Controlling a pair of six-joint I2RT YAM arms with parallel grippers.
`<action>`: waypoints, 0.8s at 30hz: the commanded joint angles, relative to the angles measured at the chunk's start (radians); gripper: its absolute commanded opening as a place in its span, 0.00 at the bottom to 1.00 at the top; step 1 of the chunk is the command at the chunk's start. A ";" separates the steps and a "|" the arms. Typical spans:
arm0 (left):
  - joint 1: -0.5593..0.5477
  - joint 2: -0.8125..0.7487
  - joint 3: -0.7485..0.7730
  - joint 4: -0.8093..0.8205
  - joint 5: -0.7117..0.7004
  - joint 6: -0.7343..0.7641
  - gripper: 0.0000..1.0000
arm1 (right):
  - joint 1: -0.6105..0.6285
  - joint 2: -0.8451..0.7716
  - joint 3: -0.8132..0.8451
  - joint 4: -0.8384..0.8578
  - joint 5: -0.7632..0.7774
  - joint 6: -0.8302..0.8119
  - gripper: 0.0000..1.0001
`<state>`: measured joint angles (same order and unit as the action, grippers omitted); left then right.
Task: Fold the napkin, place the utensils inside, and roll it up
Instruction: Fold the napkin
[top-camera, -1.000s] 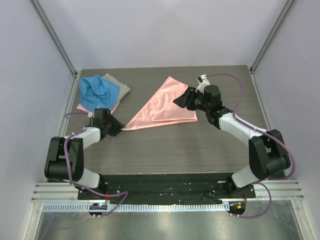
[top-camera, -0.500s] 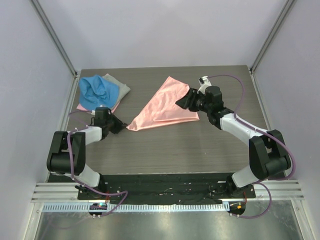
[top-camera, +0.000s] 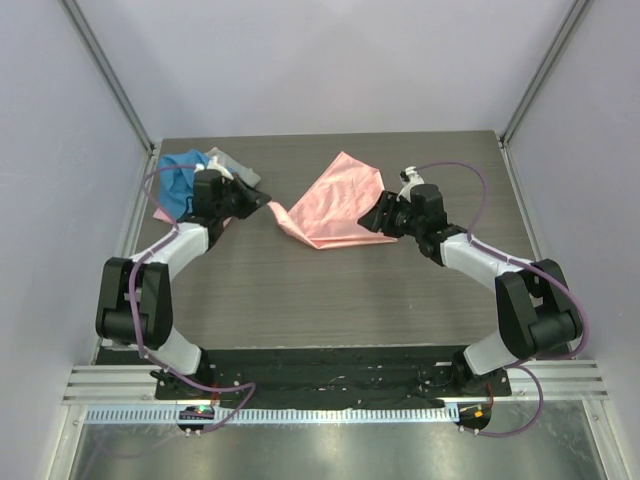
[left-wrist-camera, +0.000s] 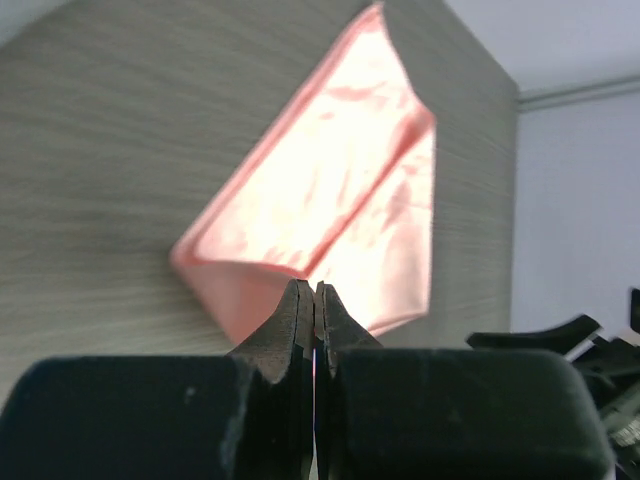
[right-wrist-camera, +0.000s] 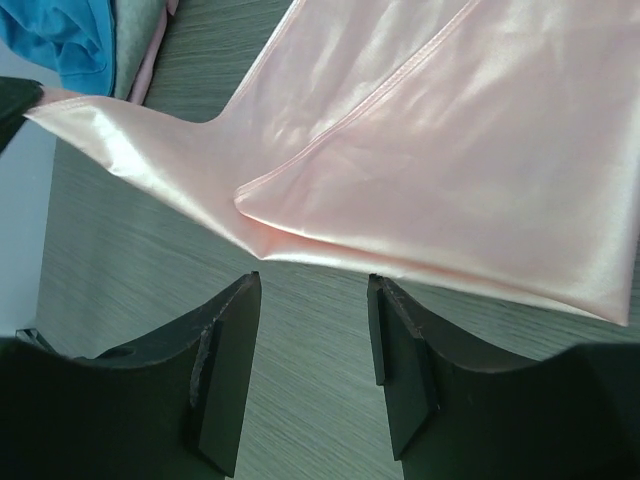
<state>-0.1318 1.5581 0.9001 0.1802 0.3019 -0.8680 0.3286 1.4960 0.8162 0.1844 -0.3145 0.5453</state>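
The salmon-pink napkin (top-camera: 335, 200) lies folded in a rough triangle at the table's middle back. My left gripper (top-camera: 264, 207) is shut on its left corner, which is lifted off the wood, so the cloth bends over itself there. In the left wrist view the napkin (left-wrist-camera: 330, 190) spreads beyond the pinched left gripper (left-wrist-camera: 315, 290). My right gripper (top-camera: 380, 214) sits at the napkin's right side. In the right wrist view the right gripper (right-wrist-camera: 315, 290) stands open just short of the napkin's (right-wrist-camera: 450, 150) near edge, holding nothing. No utensils are in view.
A blue cloth (top-camera: 178, 178) and a grey cloth (top-camera: 238, 168) are heaped at the back left, just behind the left arm, with a pink edge showing under them. Both also show in the right wrist view, the blue cloth (right-wrist-camera: 60, 35) beside the grey cloth (right-wrist-camera: 135, 40).
My left gripper shut on the napkin's left corner and carried it up and toward the back, shortening the triangle. The right gripper drew slightly back to the right, still open.
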 joint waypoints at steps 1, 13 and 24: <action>-0.106 0.077 0.130 0.058 0.077 0.101 0.00 | -0.011 -0.040 -0.009 0.021 0.035 -0.015 0.55; -0.333 0.408 0.483 -0.022 0.175 0.279 0.00 | -0.036 -0.120 -0.078 0.009 0.106 0.016 0.55; -0.459 0.651 0.741 -0.157 0.235 0.419 0.00 | -0.051 -0.181 -0.140 0.001 0.153 0.036 0.55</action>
<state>-0.5529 2.1529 1.5436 0.0826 0.4908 -0.5289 0.2874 1.3579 0.6876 0.1677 -0.2028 0.5636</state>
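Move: My left hand holds the napkin's left corner, lifted about 12 cm over the table. It is being taken towards the front right corner of the folded part, some 37 cm to my left hand's right and 3 cm nearer me. The front end of the lifted flap's crease is about 14 cm right and 5 cm back; the napkin's far corner is 23 cm right and 27 cm ahead. From my right hand the front right corner lies 9 cm right, 2 cm ahead, 11 cm below. I sweep my left hand about 25 cm to the right over the napkin towards its right side, keeping the corner pinched; it lifts some 3 cm at first, then sinks about 7 cm, the wrist swinging some 40 degrees clockwise. Meanwhile my right hand, half open and empty, gives way about 4 cm to the right and slightly back. ##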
